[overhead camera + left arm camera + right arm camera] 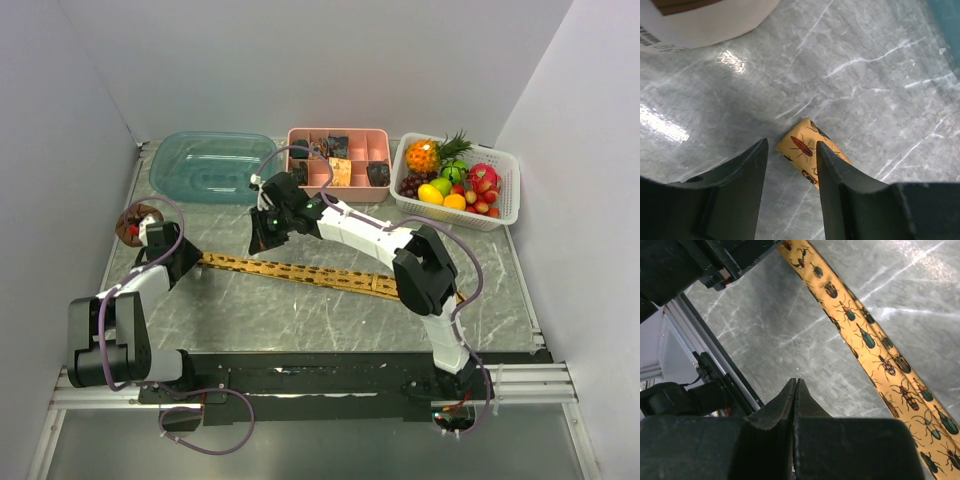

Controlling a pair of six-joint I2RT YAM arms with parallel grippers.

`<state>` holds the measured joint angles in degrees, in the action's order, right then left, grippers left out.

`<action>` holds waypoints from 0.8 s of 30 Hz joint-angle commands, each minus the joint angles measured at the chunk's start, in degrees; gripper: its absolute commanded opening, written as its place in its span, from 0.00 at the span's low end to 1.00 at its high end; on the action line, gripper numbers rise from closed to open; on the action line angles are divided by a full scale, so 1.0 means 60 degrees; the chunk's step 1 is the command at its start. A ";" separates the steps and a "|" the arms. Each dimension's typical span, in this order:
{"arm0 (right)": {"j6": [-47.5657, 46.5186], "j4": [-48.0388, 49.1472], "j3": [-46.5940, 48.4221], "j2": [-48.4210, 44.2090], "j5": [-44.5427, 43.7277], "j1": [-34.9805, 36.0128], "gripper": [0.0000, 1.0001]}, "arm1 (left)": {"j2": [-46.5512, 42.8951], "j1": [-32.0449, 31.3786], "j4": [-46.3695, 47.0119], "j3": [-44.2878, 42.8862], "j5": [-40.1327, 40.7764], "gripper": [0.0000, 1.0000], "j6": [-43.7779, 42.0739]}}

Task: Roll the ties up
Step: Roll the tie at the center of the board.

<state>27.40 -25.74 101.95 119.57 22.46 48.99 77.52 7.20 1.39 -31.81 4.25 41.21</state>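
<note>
The tie is a long golden-yellow band printed with beetles, lying flat across the marble table from left to right. Its narrow end lies on the table just beyond my left gripper, whose jaws stand apart; the right finger covers part of the cloth. In the top view the left gripper sits at the tie's left end. My right gripper is shut with nothing in it, hovering over bare table beside the tie. From above, the right gripper hangs just behind the tie's left part.
A teal tub, a pink compartment tray with dark bundles and a white basket of fruit stand along the back. A round brown and white object lies at the far left, close to the left gripper.
</note>
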 commanded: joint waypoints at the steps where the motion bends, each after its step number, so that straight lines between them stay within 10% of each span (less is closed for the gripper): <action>1: 0.0004 0.0188 0.0542 0.0228 0.0095 0.0067 0.00 | 0.0147 0.0030 0.0486 -0.0044 -0.0371 0.48 -0.0072; 24: 0.0224 0.0028 0.2518 0.2438 -0.0533 0.0476 0.00 | 0.0235 0.0045 0.0940 0.0043 -0.0780 0.03 -0.0101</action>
<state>29.12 -24.56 111.26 131.37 23.86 49.65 80.73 7.20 4.10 -31.81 1.28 41.19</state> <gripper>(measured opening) 0.007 0.047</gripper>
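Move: The tie's near-flat left end lies almost between the left hand's open fingertips, about 1 cm to their right, 1 cm ahead and 1 cm below. The brown-topped pot stands roughly 11 cm left of that hand and 6 cm ahead, and the teal basin some 21 cm ahead and 4 cm to the right, both about level with it. From the shut right hand, the same tie end is some 13 cm left, 4 cm ahead and 11 cm below. The tie's left end is pinched by the left hand, which settles about 1 cm down and edges slightly right while its half-open fingers close on the cloth. Meanwhile the right hand, fingers still shut, sinks about 4 cm and slides a little less far to the left, edging forward, slowly at first and then faster, towards that pinched end. ##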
